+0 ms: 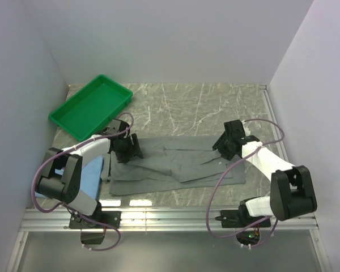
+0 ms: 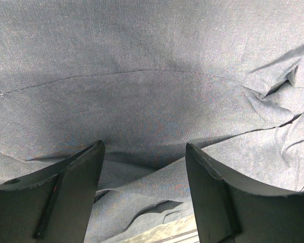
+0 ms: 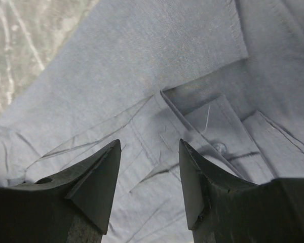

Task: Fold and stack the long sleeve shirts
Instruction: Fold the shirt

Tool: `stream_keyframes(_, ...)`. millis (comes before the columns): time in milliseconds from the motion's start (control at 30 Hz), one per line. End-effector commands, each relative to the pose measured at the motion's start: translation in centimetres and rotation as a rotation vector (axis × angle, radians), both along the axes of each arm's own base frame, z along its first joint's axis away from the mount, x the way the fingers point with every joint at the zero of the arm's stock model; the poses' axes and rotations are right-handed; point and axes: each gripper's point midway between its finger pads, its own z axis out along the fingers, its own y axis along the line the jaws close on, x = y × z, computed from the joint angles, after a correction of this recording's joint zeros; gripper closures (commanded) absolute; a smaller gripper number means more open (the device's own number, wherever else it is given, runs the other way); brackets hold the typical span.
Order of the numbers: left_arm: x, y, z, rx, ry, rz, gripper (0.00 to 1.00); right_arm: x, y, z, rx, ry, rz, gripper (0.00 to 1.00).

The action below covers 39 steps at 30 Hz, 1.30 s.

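Note:
The grey long sleeve shirt (image 1: 175,164) lies spread across the middle of the table, partly folded, with sleeves and creases on top. My left gripper (image 1: 130,148) hovers low over its left end. In the left wrist view that gripper (image 2: 144,149) is open, with grey cloth (image 2: 152,91) filling the view under its fingers. My right gripper (image 1: 224,144) is over the shirt's right end. It is open (image 3: 149,144) above a placket with a small button (image 3: 219,148). The light blue shirt (image 1: 93,175) lies folded at the left, partly under the left arm.
A green plastic tray (image 1: 90,106) stands at the back left, close to the left arm's elbow. White walls enclose the table on three sides. A metal rail (image 1: 170,218) runs along the near edge. Bare marble tabletop (image 1: 192,105) lies behind the shirt.

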Motion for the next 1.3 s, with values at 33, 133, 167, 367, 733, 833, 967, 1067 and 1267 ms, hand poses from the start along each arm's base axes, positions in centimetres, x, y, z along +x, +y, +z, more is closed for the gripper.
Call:
stream_keyframes(33, -1.0, 0.4, -1.3, 0.030, 0.050, -0.023, 0.27, 0.9, 0.4, -0.9, 0.032, 0.006, -0.031, 0.44)
stream_keyframes(133, -1.1, 0.5, -1.3, 0.031, 0.050, -0.023, 0.27, 0.5, 0.3, -1.4, 0.027, 0.026, -0.040, 0.44)
stream_keyframes(167, -1.0, 0.4, -1.2, 0.031, 0.047, -0.023, 0.27, 0.3, 0.1, -1.6, 0.020, 0.036, -0.050, 0.44)
stream_keyframes(367, -0.9, 0.5, -1.2, 0.035, 0.044, -0.022, 0.27, -0.8, -1.0, -1.8, -0.016, 0.072, -0.103, 0.44)
stream_keyframes(733, -1.1, 0.6, -1.2, 0.038, 0.046, -0.019, 0.27, -0.6, -2.0, -2.1, -0.058, 0.047, -0.138, 0.43)
stream_keyframes(833, -1.1, 0.6, -1.3, 0.038, 0.048, -0.018, 0.27, -0.2, -1.6, -2.3, -0.038, 0.026, -0.130, 0.45)
stream_keyframes(967, -1.2, 0.7, -1.4, 0.041, 0.052, -0.019, 0.27, 0.3, -1.2, -2.4, -0.024, 0.011, -0.112, 0.49)
stream_keyframes(1067, -1.2, 0.7, -1.3, 0.041, 0.050, -0.020, 0.27, 0.7, -0.9, -2.1, -0.009, -0.007, -0.100, 0.54)
stream_keyframes(1267, -1.2, 0.7, -1.5, 0.045, 0.057, -0.020, 0.27, 1.3, -0.2, -1.2, 0.024, -0.053, -0.073, 0.78)
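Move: The short fold in the grey shirt's cloth that the right fingers go for lies almost straight under them, about 1 cm ahead and 3 cm below. The cuff button is some 4 cm to this hand's right and 3 cm nearer; the shirt's far edge runs about 6 cm ahead, its right edge about 9 cm to the right, both 4 cm lower. From the idle left hand, the fold is roughly 34 cm to the right and 2 cm ahead. The fold in the shirt's cloth is taken from above by the right hand, which sinks about 2 cm with fingers half open, edges right and slightly back by some 2 cm, then eases forward and left again while the fingers close and pinch the raised cloth between their tips. ##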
